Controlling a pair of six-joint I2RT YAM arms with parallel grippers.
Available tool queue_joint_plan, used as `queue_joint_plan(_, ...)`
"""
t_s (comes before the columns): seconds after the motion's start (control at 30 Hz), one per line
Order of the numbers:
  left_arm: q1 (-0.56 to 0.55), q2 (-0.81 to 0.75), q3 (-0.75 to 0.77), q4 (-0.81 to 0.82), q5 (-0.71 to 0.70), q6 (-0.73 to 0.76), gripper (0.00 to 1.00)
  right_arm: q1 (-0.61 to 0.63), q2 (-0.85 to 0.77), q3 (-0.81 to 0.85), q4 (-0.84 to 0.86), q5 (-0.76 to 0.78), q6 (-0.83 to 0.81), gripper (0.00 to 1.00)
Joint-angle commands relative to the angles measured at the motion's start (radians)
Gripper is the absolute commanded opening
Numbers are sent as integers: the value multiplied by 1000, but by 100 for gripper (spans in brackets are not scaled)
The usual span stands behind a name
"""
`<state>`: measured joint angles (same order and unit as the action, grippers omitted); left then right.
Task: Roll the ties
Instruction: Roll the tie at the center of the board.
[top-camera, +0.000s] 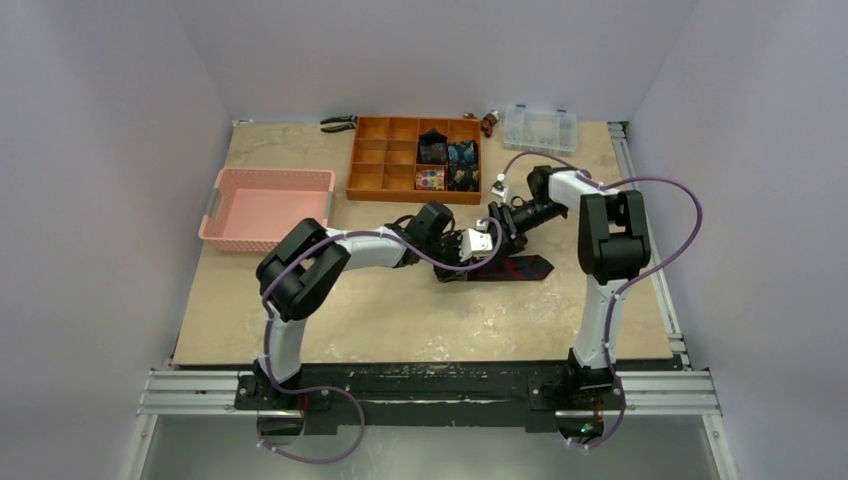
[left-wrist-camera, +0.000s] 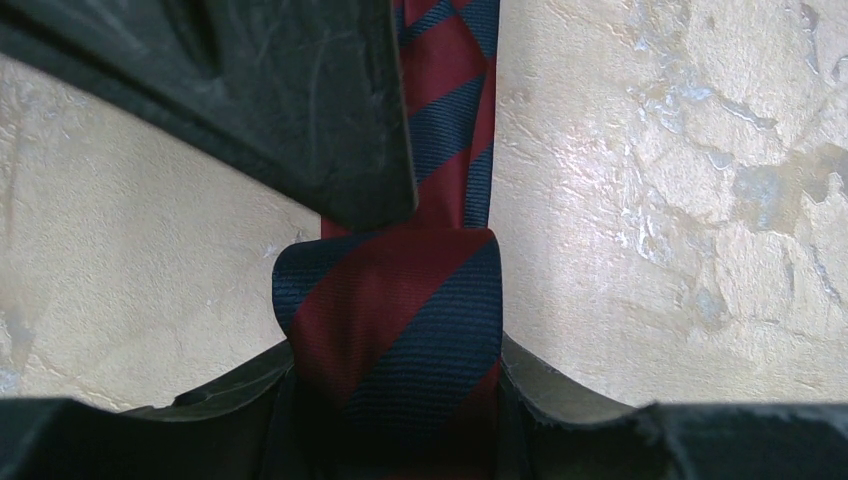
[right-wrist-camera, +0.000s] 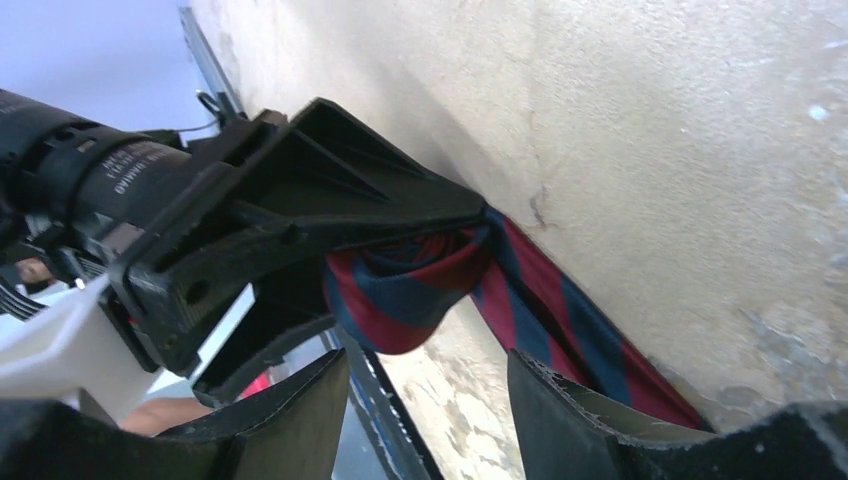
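A navy tie with red diagonal stripes (top-camera: 515, 268) lies on the table, its wide end pointing right. Its left end is wound into a small roll (left-wrist-camera: 390, 310), and my left gripper (left-wrist-camera: 395, 375) is shut on that roll, one finger on each side. The loose tail (left-wrist-camera: 450, 110) runs away from the roll across the table. My right gripper (right-wrist-camera: 430, 395) is open just beside the roll (right-wrist-camera: 400, 290), with nothing between its fingers (right-wrist-camera: 585, 420). In the top view the two grippers meet at mid-table, left (top-camera: 462, 248) and right (top-camera: 497, 232).
An orange compartment box (top-camera: 385, 160) at the back holds rolled ties (top-camera: 433, 148) in its right-hand cells. A pink basket (top-camera: 265, 205) stands at the left. Pliers (top-camera: 338, 123) and a clear plastic case (top-camera: 540, 128) lie along the back edge.
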<state>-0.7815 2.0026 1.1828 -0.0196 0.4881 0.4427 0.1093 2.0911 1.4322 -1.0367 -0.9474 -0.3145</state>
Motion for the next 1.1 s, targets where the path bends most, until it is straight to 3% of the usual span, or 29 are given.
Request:
queue_joint_plan(0.0,0,101,-51,-294,-141,21,0,26,-15,0,43,-121,75,59)
queue_joint_plan(0.17,1,110,-36,-298,-142,3,0,76,-11,-9,63,-95,80,59)
queue_joint_plan(0.23,0,114,-34,-297,-139,-2,0,83,-18,-40,95,-49,93,53)
queue_joint_plan(0.4,-1,110,-36,-289,-132,-13,0,81,-1,-71,130,41,94,29)
queue_joint_plan(0.47,0,106,-40,-283,-129,-18,0,80,7,-68,139,53,97,6)
queue_joint_plan(0.5,1,102,-41,-276,-125,-24,0,81,8,-66,146,65,103,0)
queue_joint_plan(0.77,55,5,-70,-104,-4,-98,52,78,27,-59,170,281,107,0)
queue_joint_plan(0.8,65,-13,-67,-89,46,-95,76,78,29,-57,174,309,110,0)
queue_joint_plan(0.83,68,-27,-65,-74,74,-96,91,76,31,-56,181,335,115,0)
queue_joint_plan(0.9,68,-48,-57,-49,108,-96,98,76,41,-47,185,382,124,0)
queue_joint_plan(1.07,67,-15,27,-85,127,-111,100,80,68,-17,171,461,130,0)
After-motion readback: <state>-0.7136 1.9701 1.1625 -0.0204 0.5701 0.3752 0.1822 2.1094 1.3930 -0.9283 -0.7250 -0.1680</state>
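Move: The roll of the tie sits between the left fingers, at that hand's own point; from the right hand it is about 4 cm left, 1 cm back and 4 cm below. The tie's flat tail runs right from it, its middle some 2 cm right, 1 cm back and 5 cm below the right hand. The wooden organizer's middle lies roughly 20 cm ahead of the right hand and 17 cm left. Right fingers reach 3 cm left, shut, then sink 3 cm rightwards onto the tie; left lets go, backing left. ##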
